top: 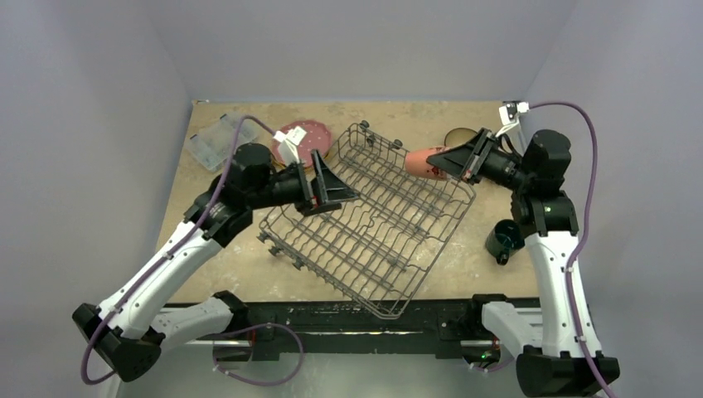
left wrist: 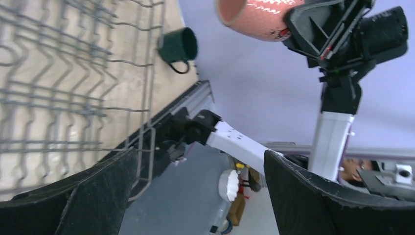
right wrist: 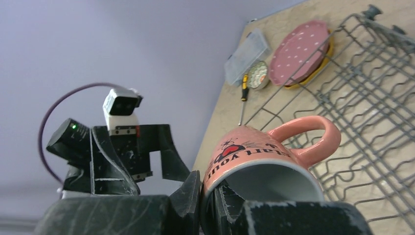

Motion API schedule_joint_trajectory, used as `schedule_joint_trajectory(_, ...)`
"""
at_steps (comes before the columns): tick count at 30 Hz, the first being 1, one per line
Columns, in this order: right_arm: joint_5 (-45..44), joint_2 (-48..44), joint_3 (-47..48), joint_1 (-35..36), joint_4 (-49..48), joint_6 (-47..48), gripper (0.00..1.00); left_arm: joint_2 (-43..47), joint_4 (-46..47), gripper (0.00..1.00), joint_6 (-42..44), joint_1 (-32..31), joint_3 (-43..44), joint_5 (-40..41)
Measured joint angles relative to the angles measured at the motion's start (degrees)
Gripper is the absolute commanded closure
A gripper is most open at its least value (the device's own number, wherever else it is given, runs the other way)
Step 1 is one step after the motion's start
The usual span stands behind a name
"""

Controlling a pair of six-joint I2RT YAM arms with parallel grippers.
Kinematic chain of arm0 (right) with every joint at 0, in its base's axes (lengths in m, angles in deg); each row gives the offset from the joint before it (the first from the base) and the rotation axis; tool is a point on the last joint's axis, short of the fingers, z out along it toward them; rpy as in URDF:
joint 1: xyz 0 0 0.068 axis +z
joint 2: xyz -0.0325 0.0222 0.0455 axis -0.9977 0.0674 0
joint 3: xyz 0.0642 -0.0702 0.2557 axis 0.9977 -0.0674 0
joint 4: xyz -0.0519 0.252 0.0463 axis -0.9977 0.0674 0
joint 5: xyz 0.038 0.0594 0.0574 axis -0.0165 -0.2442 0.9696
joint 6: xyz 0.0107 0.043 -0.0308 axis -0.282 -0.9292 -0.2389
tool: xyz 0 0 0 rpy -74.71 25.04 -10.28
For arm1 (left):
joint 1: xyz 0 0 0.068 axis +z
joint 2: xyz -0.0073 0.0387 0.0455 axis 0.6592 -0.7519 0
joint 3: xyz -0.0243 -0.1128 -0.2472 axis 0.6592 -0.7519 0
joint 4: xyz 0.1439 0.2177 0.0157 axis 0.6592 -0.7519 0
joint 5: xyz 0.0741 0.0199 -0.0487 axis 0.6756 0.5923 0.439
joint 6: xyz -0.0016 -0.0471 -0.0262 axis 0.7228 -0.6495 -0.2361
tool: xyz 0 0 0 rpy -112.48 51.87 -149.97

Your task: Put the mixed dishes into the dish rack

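The grey wire dish rack (top: pixel 381 232) lies slantwise mid-table. My right gripper (top: pixel 450 162) is shut on the rim of the red-and-white mug (top: pixel 424 161), one finger inside and one outside, holding it on its side above the rack's far right corner; the right wrist view shows the mug (right wrist: pixel 266 154) and gripper (right wrist: pixel 208 196) up close. My left gripper (top: pixel 333 187) hovers open and empty over the rack's left side; its fingers (left wrist: pixel 73 196) stand wide apart. A dark teal mug (top: pixel 503 240) sits right of the rack. The pink dotted plate (top: pixel 303 137) rests on the yellow plate (right wrist: pixel 319 72).
A brown bowl (top: pixel 458 136) sits behind the held mug. At the far left are a clear plastic box (top: pixel 214 141), a small floral bowl (right wrist: pixel 258 76) and a screwdriver (right wrist: pixel 243 92). Purple walls close in the table on three sides.
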Motion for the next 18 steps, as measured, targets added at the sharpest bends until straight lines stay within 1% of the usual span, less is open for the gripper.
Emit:
schedule_joint_trajectory(4,2.9,-4.0,-2.3,2.5,-3.4,-2.0,1.00,-3.3,9.0,0.00,-5.6,-9.4,0.0,4.0)
schedule_joint_trajectory(8,5.9,-7.8,-4.6,3.9,-5.3,-4.3,1.00,-6.5,15.6,0.00,-8.5,-15.6,0.0,10.2)
schedule_joint_trajectory(14,7.9,-8.8,-4.6,4.1,-7.4,-6.9,1.00,-7.1,22.0,0.00,-8.6,-21.7,0.0,18.9)
schedule_joint_trajectory(18,8.7,-9.0,-4.6,4.5,-9.3,-8.5,1.00,-8.0,27.9,0.00,-8.9,-23.8,-0.2,21.4)
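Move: From the left gripper, the pink mug is about 16 cm to the right, 8 cm ahead and a few centimetres higher, held at its rim by the right fingers, its base end some 4 cm to their left. The left gripper is 19 cm left of the right one and 7 cm back. The rack's middle lies 30 cm below the left gripper, 6 cm right and 9 cm ahead; the green mug is 25 cm right of the right hand, 4 cm back, far below. Bring the open left gripper about 10 cm to the right towards the pink mug's base end, quickly at first, then slower and rising about 5 cm, tipping the fingers up some 15 degrees. Meanwhile draw the right hand back about 7 cm, a little left and up, turning slightly counter-clockwise and keeping its pinch on the mug's rim to present it. ##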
